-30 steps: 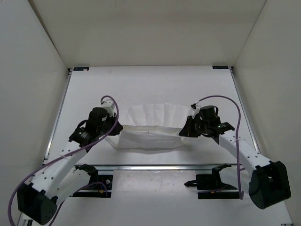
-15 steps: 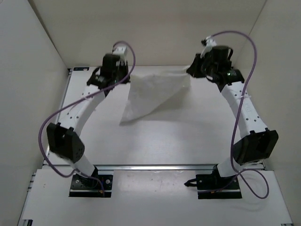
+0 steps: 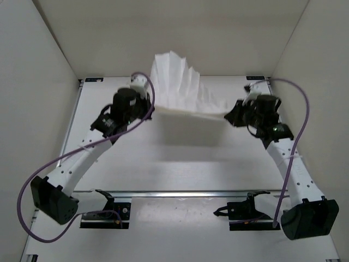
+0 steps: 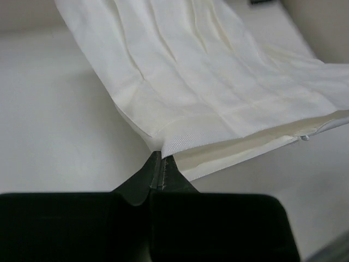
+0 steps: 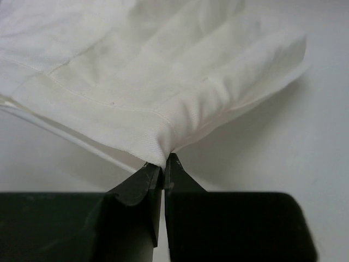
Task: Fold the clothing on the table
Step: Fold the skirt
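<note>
The clothing [image 3: 182, 93], a thin white pleated garment, hangs stretched in the air between my two grippers above the table [image 3: 180, 158]. One corner is pinched by my left gripper [image 3: 148, 107], which is shut on it. The opposite corner sits in my right gripper [image 3: 229, 115], also shut on the fabric. From the near edge the cloth billows up and back toward the rear wall. The left wrist view shows the hem corner of the clothing [image 4: 218, 87] pinched at the left gripper [image 4: 159, 155]. Bunched clothing [image 5: 136, 71] meets the right gripper [image 5: 163, 158] in the right wrist view.
White enclosure walls [image 3: 38, 82] stand close on the left, right and back. A metal rail [image 3: 180, 193] runs along the near table edge, with both arm bases on the near side of it. Black corner brackets [image 3: 256, 78] mark the far corners.
Both arms lifted the clothing off the table and swung it far back, then pulled nearer again. The garment now flares up behind the grippers instead of hanging down.
</note>
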Controlling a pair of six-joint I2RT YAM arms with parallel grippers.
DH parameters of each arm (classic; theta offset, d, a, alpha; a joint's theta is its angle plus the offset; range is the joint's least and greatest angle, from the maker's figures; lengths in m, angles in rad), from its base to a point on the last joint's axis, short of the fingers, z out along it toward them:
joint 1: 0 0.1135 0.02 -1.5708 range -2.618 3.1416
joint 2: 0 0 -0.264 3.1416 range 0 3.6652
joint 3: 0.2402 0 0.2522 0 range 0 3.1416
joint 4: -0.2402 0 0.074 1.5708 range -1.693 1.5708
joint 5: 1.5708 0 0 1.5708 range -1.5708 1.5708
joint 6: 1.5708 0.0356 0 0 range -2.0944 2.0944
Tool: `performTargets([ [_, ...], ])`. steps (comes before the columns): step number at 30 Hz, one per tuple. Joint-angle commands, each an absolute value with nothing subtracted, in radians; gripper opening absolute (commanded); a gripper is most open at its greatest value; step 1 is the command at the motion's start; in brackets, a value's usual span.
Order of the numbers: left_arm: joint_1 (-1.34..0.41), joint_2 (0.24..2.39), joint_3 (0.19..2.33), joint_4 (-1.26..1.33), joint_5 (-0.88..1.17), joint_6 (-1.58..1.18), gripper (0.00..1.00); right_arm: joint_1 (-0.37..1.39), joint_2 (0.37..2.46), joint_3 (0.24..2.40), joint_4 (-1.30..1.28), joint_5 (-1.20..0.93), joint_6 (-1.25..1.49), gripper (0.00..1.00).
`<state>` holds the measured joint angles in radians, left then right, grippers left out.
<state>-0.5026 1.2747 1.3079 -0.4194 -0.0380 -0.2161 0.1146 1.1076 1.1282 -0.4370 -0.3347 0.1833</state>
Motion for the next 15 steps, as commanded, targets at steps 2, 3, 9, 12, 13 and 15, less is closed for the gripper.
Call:
performTargets([
  [2, -0.605, 1.039, 0.969, -0.584, -0.146, -0.305, 0.0, 0.187, 0.881, 0.78, -0.531, -0.207, 0.276, 0.0],
  [3, -0.63, 1.007, 0.933, -0.607, -0.144, -0.363, 0.0, 0.21, 0.853, 0.75, -0.543, -0.206, 0.346, 0.0],
  [9, -0.574, 0.795, 0.717, -0.73, 0.011, -0.505, 0.0, 0.393, 0.773, 0.603, -0.514, -0.247, 0.508, 0.0],
  [12, -0.461, 0.854, 0.724, -0.701, 0.05, -0.44, 0.0, 0.304, 0.889, 0.615, -0.451, -0.355, 0.45, 0.0],
  [13, -0.425, 0.895, 0.726, -0.684, 0.058, -0.417, 0.0, 0.29, 0.95, 0.629, -0.437, -0.374, 0.428, 0.0],
  [15, -0.387, 0.967, 0.742, -0.634, 0.055, -0.399, 0.0, 0.255, 1.033, 0.65, -0.407, -0.374, 0.394, 0.0],
])
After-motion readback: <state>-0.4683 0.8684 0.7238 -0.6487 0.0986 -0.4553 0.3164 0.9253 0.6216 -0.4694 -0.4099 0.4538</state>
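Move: Both hands already pinch the skirt's waistband corners; it is being taken to the bare table about 15 cm back and 27 cm below each, centred some 14 cm right of the left hand and 14 cm left of the right. The waistband's middle hangs between them, 14 cm inward of each, about level. The pleated body streams roughly 10 cm ahead, its middle some 10 cm right of the left hand and 15 cm left of the right. Down and back together, fast, both arms swing the held waistband about 15 cm towards their bases and some 16 cm lower, drifting about 5 cm left. Most of the drop comes early; then the hands almost stop at low height and ease a centimetre or two forward again. Both wrists tip fingertips further down by nearly 30 degrees, fingers keeping their pinch on the corners. ##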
